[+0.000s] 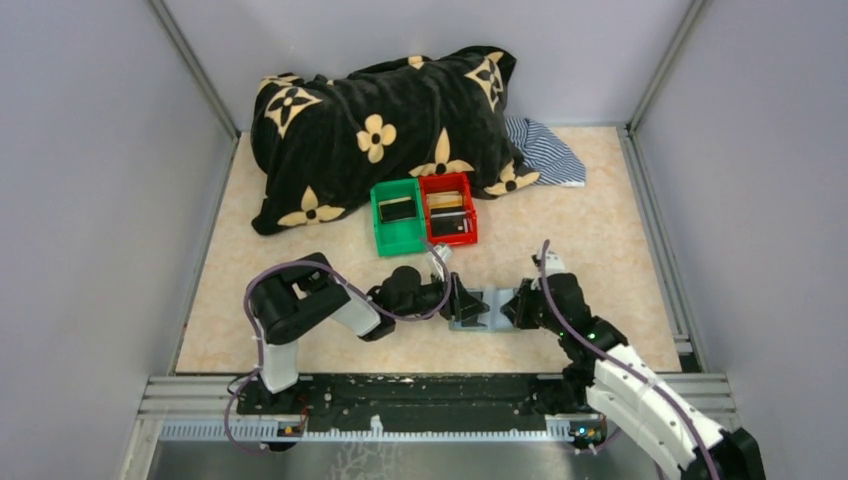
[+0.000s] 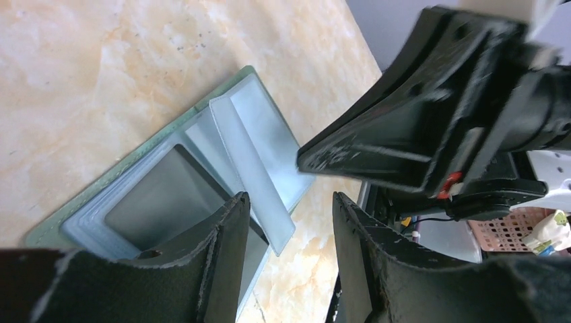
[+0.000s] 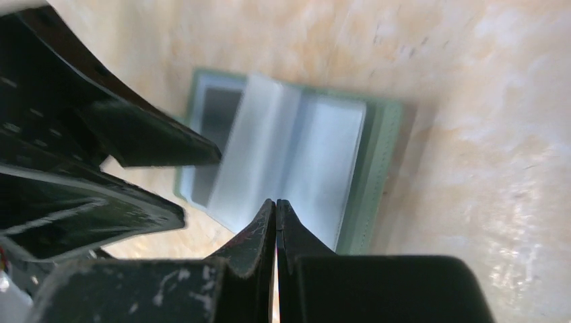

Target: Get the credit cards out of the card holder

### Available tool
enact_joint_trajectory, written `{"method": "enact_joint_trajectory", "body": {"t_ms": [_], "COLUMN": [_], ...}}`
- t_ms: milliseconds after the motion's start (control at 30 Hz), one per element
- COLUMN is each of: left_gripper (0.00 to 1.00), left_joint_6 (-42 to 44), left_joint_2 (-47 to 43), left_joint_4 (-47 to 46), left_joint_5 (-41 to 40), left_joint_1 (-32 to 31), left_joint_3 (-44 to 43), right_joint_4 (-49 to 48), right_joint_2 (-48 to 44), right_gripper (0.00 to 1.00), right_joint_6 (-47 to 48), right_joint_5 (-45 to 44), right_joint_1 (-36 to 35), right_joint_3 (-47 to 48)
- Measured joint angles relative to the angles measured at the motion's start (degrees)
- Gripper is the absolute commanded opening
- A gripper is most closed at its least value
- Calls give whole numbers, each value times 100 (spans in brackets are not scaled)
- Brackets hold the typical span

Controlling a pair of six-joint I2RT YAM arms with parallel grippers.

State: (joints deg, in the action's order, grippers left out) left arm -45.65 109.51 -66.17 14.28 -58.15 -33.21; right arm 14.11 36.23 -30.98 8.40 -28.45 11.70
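Note:
The card holder (image 1: 481, 309) lies open on the table between my two grippers, grey-green outside and blue-grey inside. In the left wrist view the card holder (image 2: 256, 128) shows a dark card (image 2: 161, 198) sitting in its left pocket; the same card shows in the right wrist view (image 3: 217, 111). My left gripper (image 2: 289, 198) is open and empty, one finger over that pocket. My right gripper (image 3: 277, 202) is shut, with nothing seen between its jaws, its tips over the holder's right panel (image 3: 333, 155). More cards lie in the bins: a dark one (image 1: 396, 209) and tan-gold and dark ones (image 1: 449, 212).
A green bin (image 1: 384, 232) and a red bin (image 1: 471, 205) stand side by side just behind the holder. A black blanket with tan flowers (image 1: 380, 130) and a striped cloth (image 1: 545, 150) lie at the back. Grey walls close in both sides.

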Motion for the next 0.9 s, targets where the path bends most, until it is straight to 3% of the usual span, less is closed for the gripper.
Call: {"method": "enact_joint_trajectory", "body": {"t_ms": [300,567,900], "left_gripper": [55,55,54], "left_joint_6": [-48,-170,-208], "left_joint_2": [247,664,863], "left_joint_4": [-90,-114,-28], "left_joint_5": [186,343,540], "left_joint_1": [0,-133,-485], "left_joint_3": [-310,-765,-1366], "right_joint_4": [944,1235,1325], "right_joint_2": [-1810,-1720,-1646], "right_gripper": [0,0,31], "right_joint_6": [-444,-533,-688], "right_joint_5": [-1399,-1834,-2177], "right_joint_1": [-4,-4,-4], "right_joint_3": [704,723,785]}}
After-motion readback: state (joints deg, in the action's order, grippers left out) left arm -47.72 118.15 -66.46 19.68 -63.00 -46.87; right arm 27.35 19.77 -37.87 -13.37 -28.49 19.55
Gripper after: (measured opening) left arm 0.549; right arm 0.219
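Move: The card holder lies open under both grippers. Its half-raised pale page is about 2 cm to the right of the left hand, 1 cm ahead and 1 cm below. The dark card in the holder's left half is some 2 cm left of that hand, level with it and 4 cm down; the red box is about 18 cm ahead and 6 cm left, 3 cm lower. From the right hand the page is roughly 3 cm left, 1 cm ahead and 1 cm below. The left hand, fingers kept half open and pointing right, sweeps about 7 cm to the right across the card holder, drawing back a little and rising slightly late on, to carry the raised page over towards the right half while its wrist turns slightly clockwise. The right hand, fingers shut at first, clears the way by rising quickly some 8 cm off the holder, going right about 5 cm and a little forward as its fingers swing upward and clockwise by roughly 20 degrees, and only near the end does it begin to part its fingers. ##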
